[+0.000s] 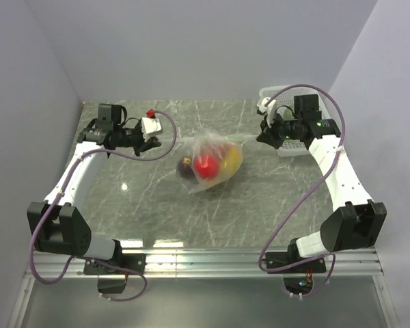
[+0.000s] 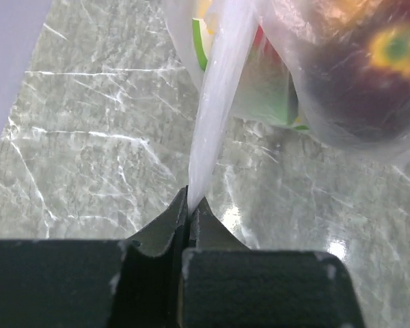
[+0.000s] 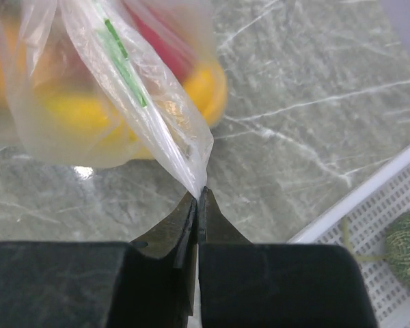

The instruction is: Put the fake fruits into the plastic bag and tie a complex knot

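Observation:
The plastic bag (image 1: 208,160) hangs above mid-table, holding several fake fruits: a red ball (image 1: 206,165), a yellow piece (image 1: 232,159) and a dark magenta-red piece (image 1: 185,167). My left gripper (image 1: 154,143) is to the bag's left. It (image 2: 191,198) is shut on a stretched, twisted strand of the bag (image 2: 215,102), with the dark fruit (image 2: 369,75) just beyond. My right gripper (image 1: 261,137) is to the bag's right. It (image 3: 199,195) is shut on a corner of the bag (image 3: 157,116), in front of yellow fruit (image 3: 75,109). A green melon (image 3: 408,249) lies in the basket.
A white lattice basket (image 1: 287,92) stands at the back right, close behind my right wrist; its rim (image 3: 369,205) shows in the right wrist view. A small red thing (image 1: 149,113) sits on my left wrist. Grey walls close in on both sides and the back.

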You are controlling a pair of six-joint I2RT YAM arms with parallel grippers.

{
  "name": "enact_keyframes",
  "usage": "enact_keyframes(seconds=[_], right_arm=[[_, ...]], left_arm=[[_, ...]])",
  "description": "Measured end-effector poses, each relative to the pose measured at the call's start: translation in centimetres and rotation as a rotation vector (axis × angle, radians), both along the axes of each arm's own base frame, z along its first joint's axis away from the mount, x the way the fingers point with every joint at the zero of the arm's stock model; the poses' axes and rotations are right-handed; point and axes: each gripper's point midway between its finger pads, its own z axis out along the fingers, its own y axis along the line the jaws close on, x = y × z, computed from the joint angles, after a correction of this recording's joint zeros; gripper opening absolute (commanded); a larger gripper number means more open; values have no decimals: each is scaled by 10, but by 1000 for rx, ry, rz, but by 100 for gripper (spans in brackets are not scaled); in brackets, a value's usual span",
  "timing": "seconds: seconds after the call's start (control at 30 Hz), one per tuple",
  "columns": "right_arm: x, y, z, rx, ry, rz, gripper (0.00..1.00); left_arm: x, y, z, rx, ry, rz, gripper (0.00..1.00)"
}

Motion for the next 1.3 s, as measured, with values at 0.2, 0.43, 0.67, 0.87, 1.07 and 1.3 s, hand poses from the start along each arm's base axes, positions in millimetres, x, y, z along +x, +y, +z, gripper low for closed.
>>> enact_keyframes(seconds=[0.2,0.43,0.67,0.87,1.07,1.3], right_arm=[[-17,2,-48,22,131,13,0],[-38,2,-111,18,307,13,0],[-34,-7,-90,-38,330,-30,14],[-46,17,-60,-8,325,-13,61],[-52,28,-31,46,306,-32,91],[-51,18,-18,139,361,-156,92]], left_arm=[[-7,8,-37,-4,69,21,1],[-26,14,-96,27,208,22,0],[-8,44,-76,61,270,132,51],[1,14,-18,24,226,112,78],[-34,-63,4,3,257,11,99],[-53,-130,-10,9,313,19,99]])
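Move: My two hands hold the bag's stretched ends, with the knot halfway between: about 16 cm to the right of my left hand, level fore and aft and some 4 cm below. From that hand, the dark fruit hangs some 9 cm right, 5 cm back and 12 cm down. From my right hand, the knot lies about 16 cm left, level fore and aft, 6 cm lower; the bananas are roughly 9 cm left, 4 cm back, 13 cm below, and the basket 15 cm right, 13 cm forward, 20 cm below. Still pinching both ends, I lower the bag with both hands, about 10 cm down and slightly back, tipping my fingers downward, then open wide and let go of the ends. My left hand rises again and swings right over the bag towards the knot, ending some 13 cm right of its start; my right hand climbs back about 9 cm and stays beside its tail. ##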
